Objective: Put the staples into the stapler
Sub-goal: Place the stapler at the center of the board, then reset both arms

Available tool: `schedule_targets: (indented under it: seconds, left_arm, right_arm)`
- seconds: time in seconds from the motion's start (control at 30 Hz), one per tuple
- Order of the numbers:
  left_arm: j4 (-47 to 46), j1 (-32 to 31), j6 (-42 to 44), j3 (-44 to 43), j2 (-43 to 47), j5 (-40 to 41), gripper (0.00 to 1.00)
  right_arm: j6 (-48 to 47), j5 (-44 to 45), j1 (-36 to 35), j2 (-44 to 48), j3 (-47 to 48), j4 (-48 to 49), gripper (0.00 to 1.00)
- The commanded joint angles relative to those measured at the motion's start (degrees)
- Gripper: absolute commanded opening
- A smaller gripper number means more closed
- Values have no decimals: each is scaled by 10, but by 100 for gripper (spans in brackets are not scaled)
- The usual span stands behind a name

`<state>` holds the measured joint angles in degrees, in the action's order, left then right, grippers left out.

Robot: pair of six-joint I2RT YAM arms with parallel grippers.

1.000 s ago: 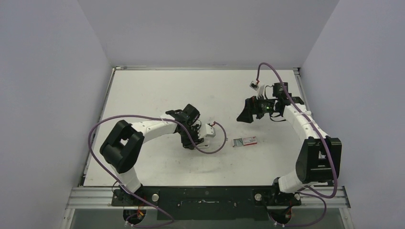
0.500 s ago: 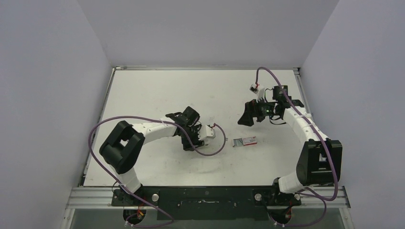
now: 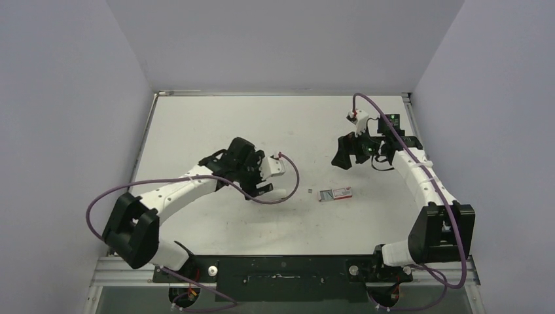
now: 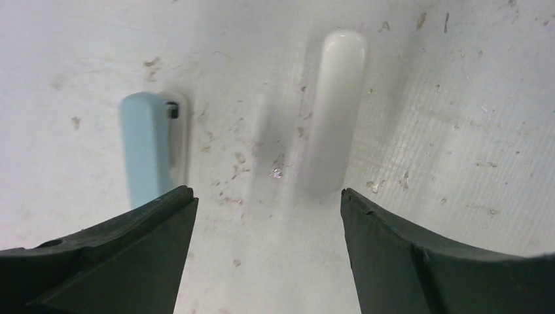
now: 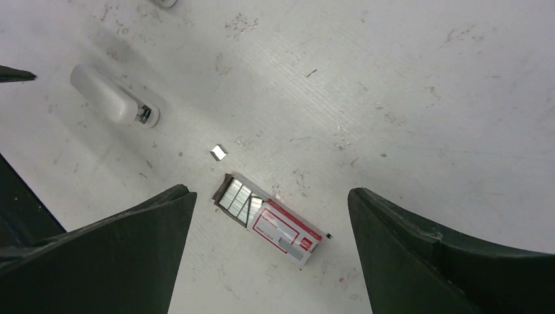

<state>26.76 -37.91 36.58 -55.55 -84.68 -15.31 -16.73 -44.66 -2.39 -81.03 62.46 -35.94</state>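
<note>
Two staplers lie side by side: a light-blue one (image 4: 145, 147) and a white rounded one (image 4: 337, 111) (image 3: 278, 191) (image 5: 111, 96). My left gripper (image 4: 265, 194) (image 3: 260, 178) hovers open just short of them, with only bare table between its fingers. The red-and-white box (image 5: 285, 229) (image 3: 335, 193) lies open, with silvery staples (image 5: 239, 196) showing at its open end. One loose staple strip (image 5: 218, 152) (image 3: 309, 191) lies between the box and the white stapler. My right gripper (image 5: 271, 193) (image 3: 341, 157) hangs open above the box, holding nothing.
The white table (image 3: 216, 124) is scuffed and speckled. Grey walls close it in on the left, back and right. A purple cable (image 3: 288, 183) loops from the left wrist down beside the white stapler.
My left gripper has opened and risen, uncovering the white stapler on the table. The right gripper has shifted slightly back and right.
</note>
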Motion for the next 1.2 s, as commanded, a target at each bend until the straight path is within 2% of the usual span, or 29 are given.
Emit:
schedule_targets:
  seconds: [0.0,0.1,0.13,0.23,0.37,0.53,0.7,0.83,1.17]
  left_arm:
    - [-21,52,-59,-28,93,-29,81]
    - [-58,107,-125,-22,151,-42,91]
    - [-73,125,-148,-16,173,-40,99]
    - [-124,174,-212,14,237,-27,97]
    - [-166,202,-275,43,307,27,97]
    - [-170,229,-335,46,349,121,97]
    - [-193,260,-377,74,404,130,97]
    - [-209,302,-413,98,435,96,97]
    - [-197,327,-390,109,452,102,96]
  right_arm:
    - [48,103,-3,44,32,42,90]
    - [61,168,-3,54,49,38,90]
    - [66,190,-3,57,56,35,90]
    - [75,229,-4,61,86,20,90]
    - [83,240,-5,80,110,18,90]
    - [119,234,-4,149,63,87,90]
    - [133,246,-2,194,40,112,90]
    - [139,237,-2,224,11,143,90]
    - [148,212,1,235,-2,151,90]
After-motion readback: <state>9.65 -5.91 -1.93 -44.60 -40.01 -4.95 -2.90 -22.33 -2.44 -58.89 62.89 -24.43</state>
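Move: The white stapler, already let go, lies about 7 cm below the left hand, some 2 cm back and 2 cm to its right. The blue stapler is about 8 cm ahead and 3 cm left of that hand, the loose staples level with it and 14 cm right, the staple box 22 cm right and 1 cm back. From the right hand the white stapler lies roughly 21 cm left, 7 cm back and 15 cm down. Touching nothing, the left hand pulls up and away from the white stapler, rising and swinging left, about 20 cm each way; its fingers spread from mostly open to fully open while the wrist swings counter-clockwise and rolls, some 60 degrees. The right hand, open and empty, goes forward and right about 5 cm each, then climbs to some 13 cm while easing back, turning clockwise; both settle high. ##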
